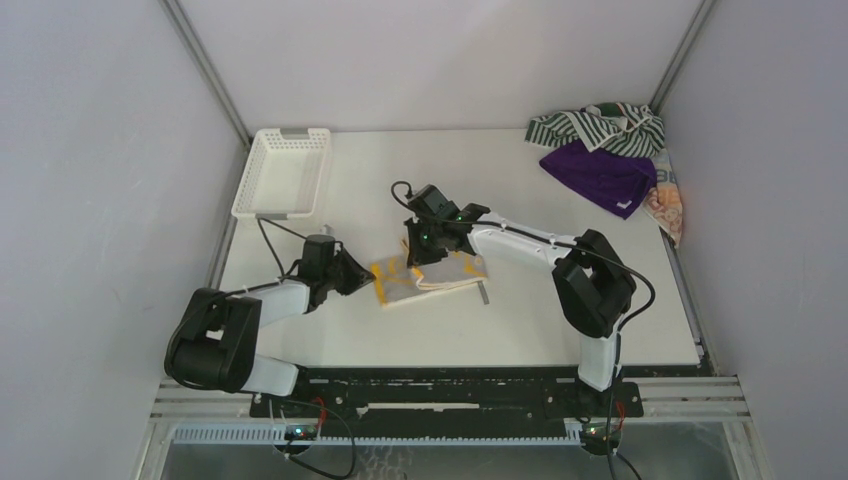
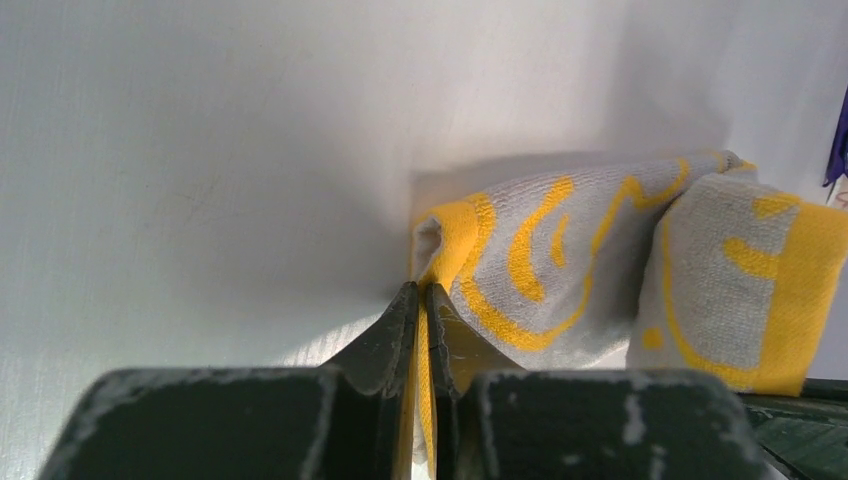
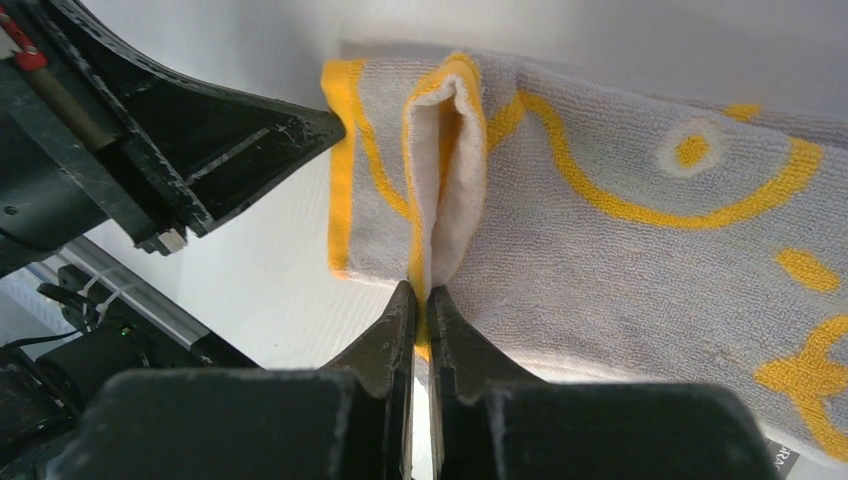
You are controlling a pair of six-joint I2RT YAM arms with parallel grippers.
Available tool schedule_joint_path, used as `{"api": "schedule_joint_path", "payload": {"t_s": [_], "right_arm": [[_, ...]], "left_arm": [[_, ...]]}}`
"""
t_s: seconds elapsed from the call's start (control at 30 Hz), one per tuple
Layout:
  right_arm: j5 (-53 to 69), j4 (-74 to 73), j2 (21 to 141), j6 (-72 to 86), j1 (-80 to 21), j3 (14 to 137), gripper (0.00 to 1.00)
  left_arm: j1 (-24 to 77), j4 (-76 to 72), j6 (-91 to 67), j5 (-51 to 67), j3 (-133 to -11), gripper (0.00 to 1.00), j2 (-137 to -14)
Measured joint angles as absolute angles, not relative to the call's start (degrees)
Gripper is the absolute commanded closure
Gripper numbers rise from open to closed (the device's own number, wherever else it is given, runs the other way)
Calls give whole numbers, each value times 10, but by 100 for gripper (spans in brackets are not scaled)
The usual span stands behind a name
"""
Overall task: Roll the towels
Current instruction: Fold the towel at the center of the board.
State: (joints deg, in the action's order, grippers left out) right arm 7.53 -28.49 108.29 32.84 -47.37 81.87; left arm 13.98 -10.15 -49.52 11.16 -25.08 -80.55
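Note:
A yellow and white towel [image 1: 430, 278] lies folded at the table's middle, in front of both arms. My left gripper [image 1: 372, 280] is at its left end, jaws shut on the yellow hem, as the left wrist view shows: left gripper [image 2: 421, 292], towel [image 2: 600, 270]. My right gripper [image 1: 418, 252] pinches the towel's far edge, jaws shut on a raised fold; in the right wrist view the right gripper [image 3: 420, 292] grips the towel [image 3: 620, 250]. The purple towel [image 1: 600, 175], the green-and-white striped towel [image 1: 598, 128] and an orange patterned towel [image 1: 668, 207] lie heaped at the back right.
A white lattice basket [image 1: 283, 173] stands at the back left of the table [image 1: 520, 320]. Grey walls close in the left, back and right sides. The left arm's dark finger housing [image 3: 190, 140] shows close by in the right wrist view.

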Motion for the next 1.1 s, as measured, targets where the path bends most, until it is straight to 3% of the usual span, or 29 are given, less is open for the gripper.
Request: {"api": "schedule_joint_path", "payload": {"t_s": [0.53, 1.1], "right_arm": [[77, -298, 1087, 329, -490, 847, 100], [81, -313, 1183, 336, -508, 890, 100]], "left_arm": [[141, -93, -494, 108, -251, 90, -801], [142, -88, -494, 107, -251, 90, -798]]}}
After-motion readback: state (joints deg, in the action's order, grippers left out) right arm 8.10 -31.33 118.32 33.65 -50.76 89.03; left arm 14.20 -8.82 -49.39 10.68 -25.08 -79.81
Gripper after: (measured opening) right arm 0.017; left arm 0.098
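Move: The right hand, holding the towel's folded-over right end, is some 9 cm above the table; the towel's left end lies about 6 cm to its left, level with it and 8 cm lower. From that hand, the towel's right fold is about 14 cm to the right and 3 cm ahead, the grey tag 14 cm right and 1 cm back. The left hand is already on the left end, whose middle is about 1 cm back and 1 cm right of it and 1 cm lower. Leftward and slightly upward at first, then mostly down: the right hand keeps its pinch on the towel's raised end and carries it some 3 cm left, drawing back about 1 cm. After a small rise it sinks roughly 5 cm towards the left end, tilting only slightly. The left hand stays put, its nearly shut fingers still holding the left end. ##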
